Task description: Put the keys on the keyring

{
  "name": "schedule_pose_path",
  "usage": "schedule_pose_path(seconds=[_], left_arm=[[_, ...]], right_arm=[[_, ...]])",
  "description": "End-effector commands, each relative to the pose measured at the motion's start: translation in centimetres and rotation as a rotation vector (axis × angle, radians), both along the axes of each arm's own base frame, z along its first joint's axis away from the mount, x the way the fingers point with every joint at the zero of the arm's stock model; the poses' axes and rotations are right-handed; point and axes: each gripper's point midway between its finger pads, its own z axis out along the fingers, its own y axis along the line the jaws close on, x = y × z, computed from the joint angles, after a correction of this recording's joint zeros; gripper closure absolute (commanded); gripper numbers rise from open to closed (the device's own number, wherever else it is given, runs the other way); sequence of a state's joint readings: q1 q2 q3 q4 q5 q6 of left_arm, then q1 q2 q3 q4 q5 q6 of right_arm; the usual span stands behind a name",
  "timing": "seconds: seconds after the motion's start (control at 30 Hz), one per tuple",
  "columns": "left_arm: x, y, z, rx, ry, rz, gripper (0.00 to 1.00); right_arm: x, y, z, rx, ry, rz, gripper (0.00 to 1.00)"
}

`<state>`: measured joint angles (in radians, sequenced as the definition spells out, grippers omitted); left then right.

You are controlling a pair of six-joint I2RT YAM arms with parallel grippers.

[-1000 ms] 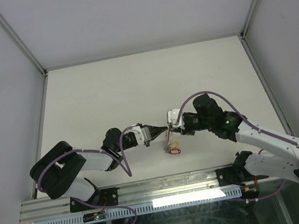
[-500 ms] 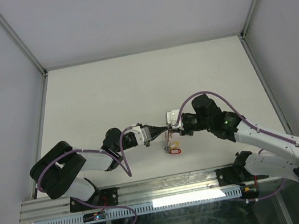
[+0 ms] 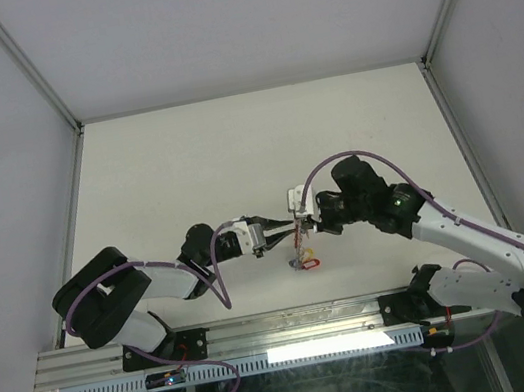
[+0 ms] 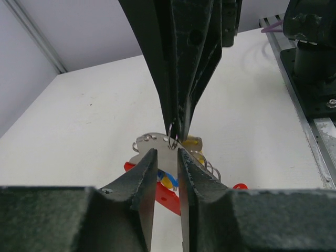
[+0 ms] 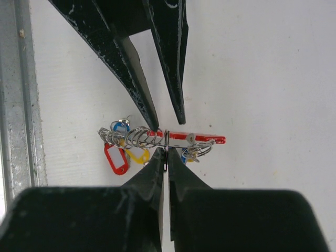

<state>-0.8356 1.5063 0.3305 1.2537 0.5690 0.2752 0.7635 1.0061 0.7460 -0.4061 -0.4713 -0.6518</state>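
The keyring [image 5: 206, 138], a red arc with a grey bar, hangs well above the table, with several split rings threaded along it. Keys with red [image 5: 115, 159], yellow [image 5: 137, 156] and blue [image 5: 121, 126] tags dangle from its left end. My right gripper [image 5: 167, 150] is shut on a thin split ring that crosses the bar. My left gripper [image 4: 166, 152] faces it with jaws slightly open, nothing clamped. In the right wrist view one left fingertip [image 5: 155, 126] touches the red arc. From the top the bunch [image 3: 302, 258] hangs between both grippers.
The white table [image 3: 184, 159] spreads to the back and both sides. A metal rail [image 5: 21, 105] runs along the near edge close to the bunch. Purple cables loop over both arms.
The right gripper has closed onto the split ring. The left gripper, shut before, has opened slightly. The right arm has shifted a little back and left.
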Motion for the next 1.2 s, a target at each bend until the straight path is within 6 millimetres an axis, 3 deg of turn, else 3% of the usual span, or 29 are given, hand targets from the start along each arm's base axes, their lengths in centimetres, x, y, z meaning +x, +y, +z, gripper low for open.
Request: schedule_pose_path(seconds=[0.0, 0.17, 0.37, 0.83, 1.0, 1.17], left_arm=[[0.7, -0.1, 0.9, -0.017, -0.011, 0.016, 0.74], [1.0, -0.1, 0.6, 0.005, -0.014, 0.025, 0.68], [1.2, -0.3, 0.5, 0.009, -0.004, 0.025, 0.67], [1.5, -0.2, 0.8, -0.01, 0.019, 0.05, 0.64], [2.3, 0.0, 0.9, -0.028, 0.04, 0.098, 0.54], [2.9, 0.4, 1.6, -0.103, 0.079, 0.149, 0.32]], right_arm=[[0.2, -1.2, 2.3, -0.083, 0.0, -0.025, 1.0], [0.1, -1.7, 3.1, -0.174, 0.095, -0.077, 1.0], [0.4, -2.3, 2.6, -0.377, 0.229, -0.209, 1.0], [2.8, -3.1, 2.1, -0.602, 0.286, -0.444, 1.0], [2.8, -3.0, 1.9, -0.667, 0.363, -0.526, 1.0], [1.9, -2.4, 0.8, -0.696, 0.468, -0.575, 1.0]])
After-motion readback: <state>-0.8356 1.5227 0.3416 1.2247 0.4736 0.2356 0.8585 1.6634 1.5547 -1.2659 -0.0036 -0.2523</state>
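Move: The grey keyring plate hangs from the right fingertips, its middle about 4 cm below them and 2 cm to their left. Its red grip is roughly 2 cm ahead of the right hand and 6 cm below; the red key tag dangles some 5 cm back and 8 cm down, neither left nor right. From the barely open left fingers, the plate's middle lies level fore and aft, about 3 cm right and 4 cm below. The keyring stays pinched in the right fingers while that hand rises about 2 cm and sinks back, ending about 3 cm forward and 3 cm right, its wrist turning some 50 degrees until the fingers point almost straight down. The left fingers spread wide beside the keyring, that hand first sinking about 1 cm, then easing 1.5 cm forward. ##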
